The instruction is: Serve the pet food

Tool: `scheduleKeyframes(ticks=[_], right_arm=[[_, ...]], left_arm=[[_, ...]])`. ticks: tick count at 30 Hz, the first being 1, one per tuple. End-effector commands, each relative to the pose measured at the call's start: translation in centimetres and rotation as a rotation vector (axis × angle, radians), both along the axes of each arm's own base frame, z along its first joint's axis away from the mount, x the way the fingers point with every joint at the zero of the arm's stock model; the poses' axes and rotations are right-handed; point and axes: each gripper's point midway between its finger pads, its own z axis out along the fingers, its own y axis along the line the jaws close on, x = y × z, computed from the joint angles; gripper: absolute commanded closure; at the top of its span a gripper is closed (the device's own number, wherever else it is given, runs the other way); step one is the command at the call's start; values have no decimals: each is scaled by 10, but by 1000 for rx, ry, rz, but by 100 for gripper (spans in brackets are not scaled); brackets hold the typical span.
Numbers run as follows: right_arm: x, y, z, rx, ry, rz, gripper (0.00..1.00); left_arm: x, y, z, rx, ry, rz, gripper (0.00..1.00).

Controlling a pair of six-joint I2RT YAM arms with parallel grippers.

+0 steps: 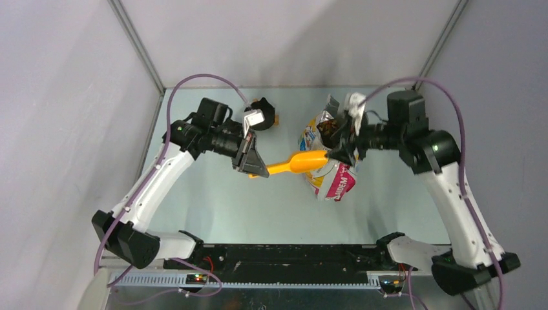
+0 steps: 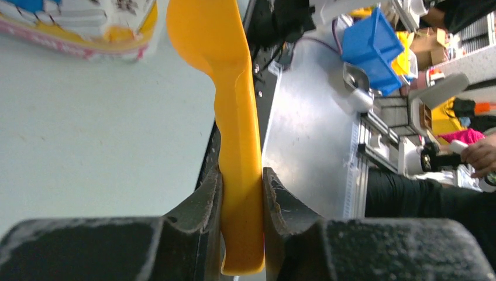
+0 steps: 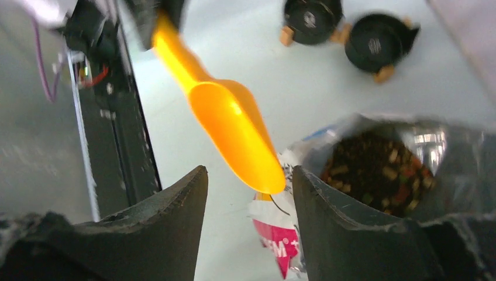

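The pet food (image 3: 380, 170) is brown and reddish kibble inside the open printed bag (image 1: 333, 181), which stands right of the table's centre. The kibble also shows at the bag's mouth in the top view (image 1: 326, 129). My left gripper (image 1: 253, 169) is shut on the handle of an orange scoop (image 1: 300, 161); the grip shows in the left wrist view (image 2: 241, 193). The scoop's empty bowl (image 3: 234, 129) points at the bag, its tip near the bag's front rim. My right gripper (image 1: 341, 154) hovers over the bag's near side, open (image 3: 248, 193), holding nothing.
Two black bowls with tan feet (image 3: 310, 20) (image 3: 377, 41) stand at the far side of the pale table (image 1: 226, 200); one shows in the top view (image 1: 262, 113) behind my left wrist. A black rail (image 1: 291, 255) runs along the near edge.
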Motion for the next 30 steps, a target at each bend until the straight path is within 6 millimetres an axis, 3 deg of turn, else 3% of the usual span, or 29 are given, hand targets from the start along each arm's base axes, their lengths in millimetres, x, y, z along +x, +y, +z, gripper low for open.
scheduleKeyframes(ticks=[1, 4, 11, 22, 26, 30], right_arm=[[-21, -5, -10, -287, -427, 176, 42], [-34, 12, -14, -297, -476, 259, 42], [-37, 46, -27, -337, -494, 365, 45], [-38, 88, -60, -370, -429, 436, 54], [-36, 95, -68, -368, -386, 434, 68], [-38, 94, -73, -366, -363, 431, 98]], left_arm=[[-33, 14, -1, 25, 20, -102, 100], [-36, 14, -5, 22, 41, -91, 100], [-39, 13, -8, 26, 50, -112, 100], [-44, 5, 13, -48, 80, -145, 100], [-43, 4, 17, -55, 65, -140, 100], [-40, 4, 20, -62, 32, -132, 100]])
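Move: My left hand holds the yellow scoop by its handle, the bowl end lying about 17 cm to that hand's right, 4 cm ahead and slightly lower. From my open right hand that bowl end is some 9 cm left, 1 cm back and 7 cm below. The handle sits about 26 cm left of my right hand, 5 cm back and 4 cm lower, and the food bag stands roughly 12 cm ahead, level sideways, its middle about 20 cm below. I swing my right hand back about 5 cm, then left and down (about 9 and 7 cm in all) to the scoop's bowl end, turning counter-clockwise and tipping the fingers down, and close them on its far side wall, one finger inside and one outside. My left hand keeps its grip on the handle and draws the scoop about 4 cm back, dipping slightly, then rising again. ##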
